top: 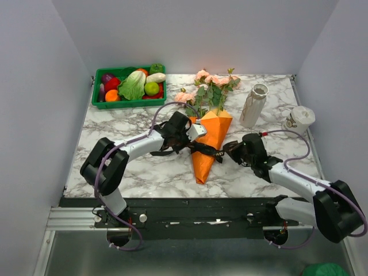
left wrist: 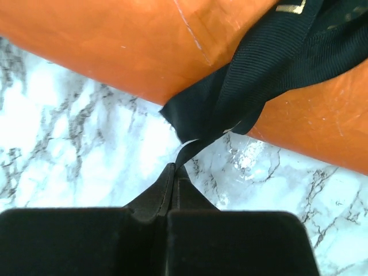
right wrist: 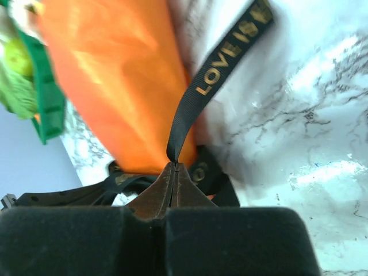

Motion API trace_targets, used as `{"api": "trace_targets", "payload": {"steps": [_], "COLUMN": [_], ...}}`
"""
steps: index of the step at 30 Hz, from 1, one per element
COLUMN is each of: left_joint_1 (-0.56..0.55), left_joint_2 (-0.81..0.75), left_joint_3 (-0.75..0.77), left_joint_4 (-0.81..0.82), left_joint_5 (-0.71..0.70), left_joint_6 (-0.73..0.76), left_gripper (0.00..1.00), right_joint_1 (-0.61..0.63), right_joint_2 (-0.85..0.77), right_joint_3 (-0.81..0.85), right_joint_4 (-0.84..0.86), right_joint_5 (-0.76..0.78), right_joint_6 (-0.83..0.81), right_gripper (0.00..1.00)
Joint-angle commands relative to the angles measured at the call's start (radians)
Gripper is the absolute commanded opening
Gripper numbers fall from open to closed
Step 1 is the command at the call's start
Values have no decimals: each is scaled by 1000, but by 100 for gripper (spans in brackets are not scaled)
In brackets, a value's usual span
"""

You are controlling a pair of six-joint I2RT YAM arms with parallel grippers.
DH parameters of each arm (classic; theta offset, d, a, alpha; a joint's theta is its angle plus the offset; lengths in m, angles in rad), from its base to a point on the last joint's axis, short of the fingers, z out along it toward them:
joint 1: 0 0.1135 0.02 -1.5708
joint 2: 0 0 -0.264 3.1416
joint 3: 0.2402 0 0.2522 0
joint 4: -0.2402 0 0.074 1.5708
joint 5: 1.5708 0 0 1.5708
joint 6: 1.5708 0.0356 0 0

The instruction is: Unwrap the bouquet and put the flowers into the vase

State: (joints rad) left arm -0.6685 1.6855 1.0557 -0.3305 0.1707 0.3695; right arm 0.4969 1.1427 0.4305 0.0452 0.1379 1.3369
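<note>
The bouquet lies mid-table: an orange paper cone [top: 210, 144] with pink roses [top: 210, 80] and green stems sticking out at its far end, and a black ribbon [top: 204, 150] tied across it. My left gripper [top: 192, 142] is at the cone's left side, shut on a ribbon end [left wrist: 198, 123]. My right gripper [top: 225, 150] is at the cone's right side, shut on the other ribbon end [right wrist: 221, 63], which bears gold lettering. The tall beige vase [top: 253, 105] stands upright to the right of the roses.
A green tray [top: 98, 102] of plastic vegetables sits at the back left. A squat white pot [top: 299, 119] stands near the table's right edge, to the right of the vase. Walls close in on three sides.
</note>
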Motion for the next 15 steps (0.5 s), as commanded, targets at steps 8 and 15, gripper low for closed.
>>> {"api": "trace_targets", "payload": {"steps": [8,15], "left_joint_1": [235,502], "left_joint_2": [-167,-325], "left_joint_3": [167,199], "left_joint_4": [-232,-353], "left_joint_5": [47,29], "left_joint_6": [-64,-17], "left_gripper": [0,0], "right_joint_1": [-23,-66], "right_joint_2": [-325,-517], "right_joint_3": [-10,68], "right_joint_4": [-247,-453], "right_joint_5": [293,449], "right_joint_6": [-116,-165], "right_gripper": [1,1]}}
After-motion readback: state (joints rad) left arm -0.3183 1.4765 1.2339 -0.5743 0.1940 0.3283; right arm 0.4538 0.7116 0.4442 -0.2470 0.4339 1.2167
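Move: I already hold the black ribbon in both hands, on either side of the bow on the orange wrapper. From my left hand the bow is about 7 cm to the right, level ahead and some 2 cm lower; the green vegetable crate is roughly 23 cm ahead and 22 cm left. From my right hand the bow is about 8 cm left, level ahead and 4 cm lower; the white vase stands some 11 cm ahead and 7 cm right. I pull the bow apart with both hands, fingers staying shut on the ribbon. My left hand goes left and up, about 11 cm each, and some 6 cm forward towards the crate, turning about 20 degrees counter-clockwise. My right hand draws its tail about 8 cm right and 7 cm up, away from the wrapper, its fingertips tilting up a little and swinging clockwise. ##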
